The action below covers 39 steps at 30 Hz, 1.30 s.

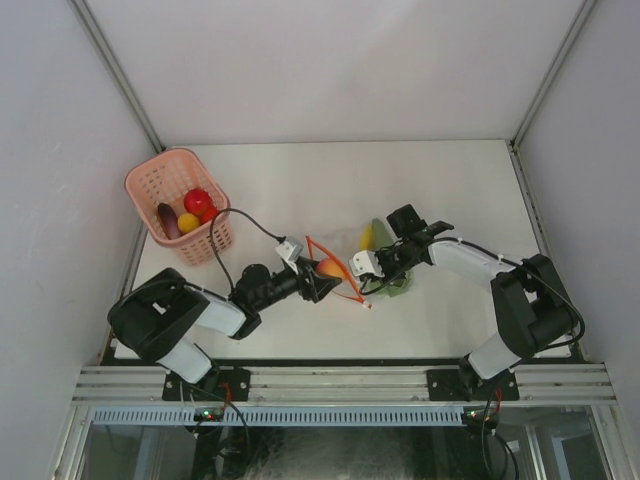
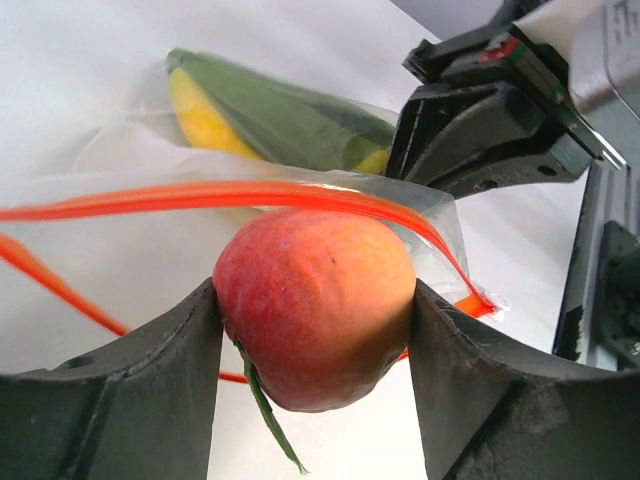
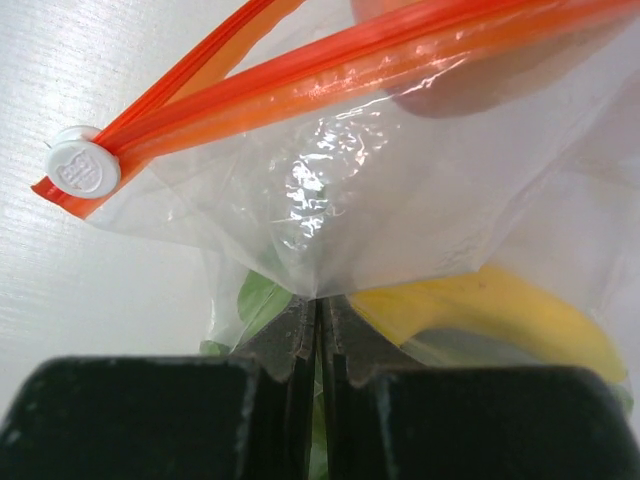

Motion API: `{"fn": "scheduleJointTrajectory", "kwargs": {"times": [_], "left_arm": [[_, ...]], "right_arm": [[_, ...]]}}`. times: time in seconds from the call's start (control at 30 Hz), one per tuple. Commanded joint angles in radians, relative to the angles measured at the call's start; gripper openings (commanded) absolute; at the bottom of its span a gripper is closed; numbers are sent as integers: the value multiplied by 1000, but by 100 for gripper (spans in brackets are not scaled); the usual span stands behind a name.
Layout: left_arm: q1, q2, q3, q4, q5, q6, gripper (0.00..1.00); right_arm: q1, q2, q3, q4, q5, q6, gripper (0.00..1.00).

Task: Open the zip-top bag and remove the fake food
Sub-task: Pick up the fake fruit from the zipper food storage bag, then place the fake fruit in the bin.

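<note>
My left gripper is shut on a peach-coloured piece of fake food, pinched between both fingers at the gaping mouth of the zip-top bag. The bag's red-orange zipper strip arcs just behind the fruit. My right gripper is shut on a fold of the clear bag, with the white slider at the strip's right end. A yellow and green piece and a green leaf still lie inside.
A pink perforated basket stands at the back left, holding a red piece, a yellow one and a purple eggplant. White walls enclose the table on three sides.
</note>
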<state>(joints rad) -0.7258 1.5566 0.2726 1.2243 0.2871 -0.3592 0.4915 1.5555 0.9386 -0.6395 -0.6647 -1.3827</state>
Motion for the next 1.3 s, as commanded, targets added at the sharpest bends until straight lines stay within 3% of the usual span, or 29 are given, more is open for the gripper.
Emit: {"fn": "scheduleJointTrajectory", "kwargs": {"times": [0.0,0.2,0.33,0.5,0.67,0.8,0.97,1.27], "left_arm": [[19,-41,-28,45,-20,-189,29],[57,-133,-74,2,-3,-224,26],[81,-214,-73,-123,44,-282,24],[99,-372,-38,-412,55,-298,22],[129,-526,30,-688,60,-281,23],[181,-613,88,-841,106,-278,23],[273,-701,152,-958,176,-302,23],[471,-758,252,-1012,291,-414,23]], "right_arm": [[10,-24,9,8,14,8,1],[-5,-34,8,5,15,9,1],[-9,-36,8,-1,9,8,5],[-9,-46,8,0,8,21,23],[-10,-82,8,12,2,65,47],[-13,-130,9,38,3,139,61],[-18,-168,35,30,0,219,64],[-17,-198,55,40,7,301,65]]}}
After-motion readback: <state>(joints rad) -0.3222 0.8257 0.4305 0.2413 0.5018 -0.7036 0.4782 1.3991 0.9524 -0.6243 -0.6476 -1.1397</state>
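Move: Some 35 cm to the left of the left hand, with the peach already gripped, and 17 cm farther out stands the basket, middle about 3 cm lower. The banana in the bag lies 10 cm to this hand's right, 5 cm ahead and 7 cm below. From the right hand, shut on the bag's film, the banana is about 7 cm ahead and 2 cm left, the zip slider about 6 cm back and 4 cm left, both roughly at fingertip height. Drawing the peach out through the orange-edged mouth, the left hand keeps its grip and travels about 10 cm left and as far up towards the basket, easing back slightly midway, its wrist turning some 25 degrees. The right hand first stays pinching the film, then opens about two-thirds, lets go and lifts 5 cm straight up, turning slightly clockwise. ##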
